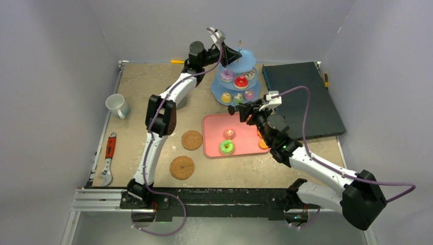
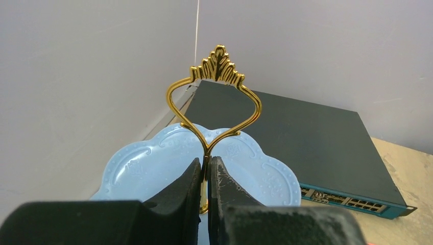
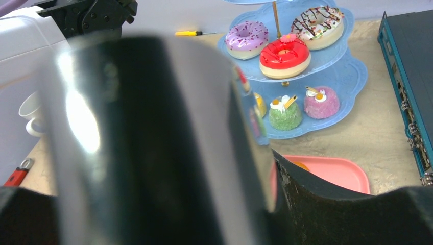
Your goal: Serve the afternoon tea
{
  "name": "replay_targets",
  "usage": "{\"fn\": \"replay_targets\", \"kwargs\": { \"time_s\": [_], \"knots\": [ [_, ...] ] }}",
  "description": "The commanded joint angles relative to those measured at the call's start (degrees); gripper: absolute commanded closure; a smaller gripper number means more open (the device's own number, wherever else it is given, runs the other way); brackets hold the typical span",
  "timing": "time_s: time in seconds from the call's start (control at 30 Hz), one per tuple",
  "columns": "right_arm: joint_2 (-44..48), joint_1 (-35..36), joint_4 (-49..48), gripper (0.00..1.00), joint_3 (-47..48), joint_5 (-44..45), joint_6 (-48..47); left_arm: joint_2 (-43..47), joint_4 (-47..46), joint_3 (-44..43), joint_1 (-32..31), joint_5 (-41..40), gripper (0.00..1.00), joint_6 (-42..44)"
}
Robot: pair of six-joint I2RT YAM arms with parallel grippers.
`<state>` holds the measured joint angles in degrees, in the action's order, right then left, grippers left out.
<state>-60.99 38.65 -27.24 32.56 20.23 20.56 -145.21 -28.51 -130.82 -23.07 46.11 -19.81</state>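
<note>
The blue three-tier stand (image 1: 240, 76) stands at the back of the table, with several doughnuts and cupcakes on its two lower tiers (image 3: 284, 53). My left gripper (image 2: 206, 166) is shut on the thin gold stem of the stand's handle (image 2: 217, 71), just above the bare top plate (image 2: 143, 168). My right gripper (image 1: 244, 108) hovers over the pink tray's (image 1: 214, 122) far edge, part open, and a dark shiny thing fills its wrist view. A green doughnut (image 1: 226, 147), a pink one (image 1: 229, 133) and an orange one (image 1: 263, 144) lie on the tray. Two woven coasters (image 1: 192, 140) (image 1: 182, 167) lie left of it. The white mug (image 1: 116, 105) sits far left.
A dark flat box (image 1: 301, 97) lies right of the stand. A red-handled wrench (image 1: 108, 153) lies at the left edge. A yellow screwdriver (image 1: 177, 62) lies by the back wall. Something grey (image 1: 179, 101) shows behind my left arm. Walls enclose the table on three sides.
</note>
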Motion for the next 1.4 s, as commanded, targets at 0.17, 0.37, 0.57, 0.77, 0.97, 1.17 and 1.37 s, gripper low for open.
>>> {"fn": "replay_targets", "kwargs": {
  "time_s": [0.17,0.37,0.57,0.77,0.97,1.17,1.37],
  "knots": [
    [1.3,-0.1,-1.4,0.41,2.3,1.1,1.2,3.1,-5.1,0.2,-0.4,-2.0,1.0,1.2],
    [0.8,-0.1,-2.3,0.41,2.1,0.6,1.3,8.6,-2.9,5.4,-0.3,-4.2,1.0,8.9],
    [0.4,-0.1,-3.3,0.41,1.5,0.5,1.0,14.4,-0.3,11.7,0.6,-11.0,1.0,15.1],
    [-0.3,-0.1,-4.4,0.41,0.7,0.3,0.9,18.6,-0.7,16.3,0.0,-18.0,1.0,19.4],
    [-0.2,-0.1,-4.9,0.41,0.3,0.2,0.3,22.2,-0.5,20.1,-1.0,-25.6,1.0,24.1],
    [-0.8,-0.1,-5.8,0.41,-0.1,0.2,-0.3,26.1,-1.4,25.9,-2.2,-35.0,1.0,25.7],
    [-2.1,-0.2,-6.8,0.41,-0.4,-0.1,-0.7,28.4,3.0,27.2,-3.5,-44.0,1.0,23.4]
  ]
}}
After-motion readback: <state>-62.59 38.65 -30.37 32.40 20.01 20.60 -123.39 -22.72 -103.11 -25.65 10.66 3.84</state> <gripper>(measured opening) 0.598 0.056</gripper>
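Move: The left hand's closed fingers already have the tiered stand's stem between them, just under the gold handle, so the stand's middle is some 12 cm straight below. From this hand the grey mug is about 26 cm left and 5 cm back, down on the table, and the pink tray some 20 cm back, level sideways, 26 cm lower. From the idle right hand the stand is roughly 23 cm ahead, 2 cm left and 9 cm lower. Leftward, after a short still hold, the left hand carries the stem about 8 cm towards the grey mug's side, gaining speed and bowing a little forward on the way while staying nearly level. The wrist swings counter-clockwise by some 35 degrees with it, and the shut fingers keep their pinch on the stem below the handle. ##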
